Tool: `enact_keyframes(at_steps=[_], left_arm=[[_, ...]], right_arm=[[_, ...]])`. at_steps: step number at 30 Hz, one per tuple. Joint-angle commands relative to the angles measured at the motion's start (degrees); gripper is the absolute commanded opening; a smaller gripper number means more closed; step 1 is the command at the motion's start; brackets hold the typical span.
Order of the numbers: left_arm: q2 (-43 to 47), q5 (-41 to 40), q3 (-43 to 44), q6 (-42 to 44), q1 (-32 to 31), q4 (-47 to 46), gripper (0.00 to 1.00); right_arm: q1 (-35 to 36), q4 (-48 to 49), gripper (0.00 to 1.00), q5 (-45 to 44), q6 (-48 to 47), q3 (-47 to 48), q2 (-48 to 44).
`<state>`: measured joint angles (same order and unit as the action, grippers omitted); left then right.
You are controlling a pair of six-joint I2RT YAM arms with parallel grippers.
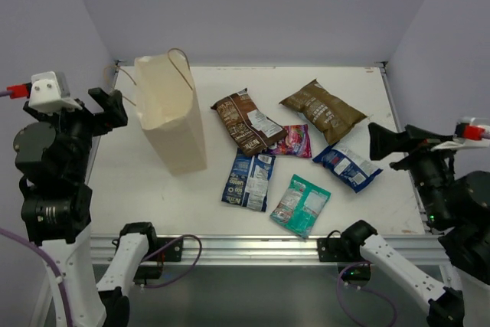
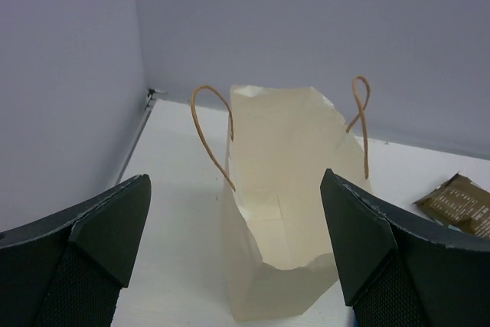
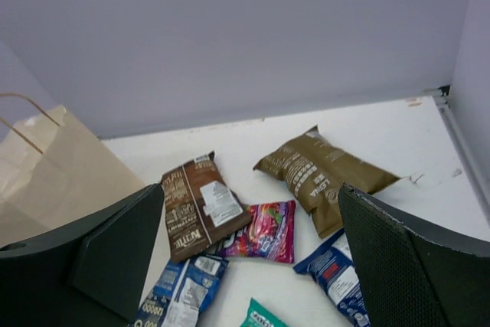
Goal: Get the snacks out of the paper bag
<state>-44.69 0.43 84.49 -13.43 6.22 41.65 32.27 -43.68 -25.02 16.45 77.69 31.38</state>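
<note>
The cream paper bag (image 1: pixel 170 112) stands upright at the table's left, mouth open; in the left wrist view its inside (image 2: pixel 283 212) shows bare paper only. Several snacks lie flat on the table to its right: a dark brown packet (image 1: pixel 246 121), an olive-brown one (image 1: pixel 322 110), a magenta one (image 1: pixel 293 142), two blue-and-white ones (image 1: pixel 249 180) (image 1: pixel 347 166) and a teal one (image 1: pixel 300 204). My left gripper (image 1: pixel 113 109) hangs open just left of the bag, holding nothing. Off the table's right side my right gripper (image 1: pixel 383 145) is open and empty, facing the packets (image 3: pixel 264 233).
Lilac walls close the table at the back and both sides. A metal rail (image 1: pixel 245 246) runs along the near edge, with the arm bases and cables below it. Another rail (image 1: pixel 398 128) lines the right edge. White tabletop (image 1: pixel 138 181) shows in front of the bag.
</note>
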Motion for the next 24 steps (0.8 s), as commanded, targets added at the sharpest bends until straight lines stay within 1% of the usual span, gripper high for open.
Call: enact_keyframes(at_steps=[1,3,4,9,16,24], left_arm=[[5.2,-7.0,-0.5,5.0,-4.6,0.1,1.0],[6.9,-11.3,-0.3,5.8,-6.2,0.8,1.0],[7.6,-12.5,-0.2,6.1,-8.5,1.0,1.0],[10.7,-17.9,-1.0,7.5,-11.6,1.9,1.0],[10.9,-18.4,-0.8,6.9,-12.7,2.6,1.0],[10.3,-17.7,-0.6,6.7,-12.8,2.6,1.0]], right_arm=[[-0.1,0.0,0.99,-5.5,-6.6,4.0,-2.8],[-0.1,0.5,0.99,-7.1,-7.9,4.7,-4.1],[-0.1,0.9,0.99,-7.2,-8.4,4.8,-5.0],[-0.2,5.6,0.99,-7.2,-12.1,1.9,-11.7],[-0.1,5.9,0.99,-7.5,-14.1,1.9,-14.1],[-0.1,6.2,0.99,-7.2,-14.1,1.0,-14.3]])
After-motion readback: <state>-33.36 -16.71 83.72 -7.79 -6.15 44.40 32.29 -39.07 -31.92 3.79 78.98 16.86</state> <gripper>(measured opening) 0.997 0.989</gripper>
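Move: The emptied paper bag stands about 14 cm ahead of the left hand and 9 cm to its right, its middle some 30 cm below; the brown nut bag lies 23 cm ahead, 29 cm right and 43 cm down. From the right hand the paper bag is about 20 cm ahead and 46 cm left, 29 cm lower; the blue pack lies roughly 13 cm ahead, 5 cm right, the olive bag 32 cm straight ahead, both about 42 cm down. Backward and to its right, about 8 cm each way, the empty right hand withdraws from the snacks, rising some 4 cm as its fingertips tilt up and it turns a little clockwise. The left hand, also empty, draws back about 7 cm from the paper bag, rises slightly, then sinks partway down again. Both then stop with fingers still wide open, touching nothing. ##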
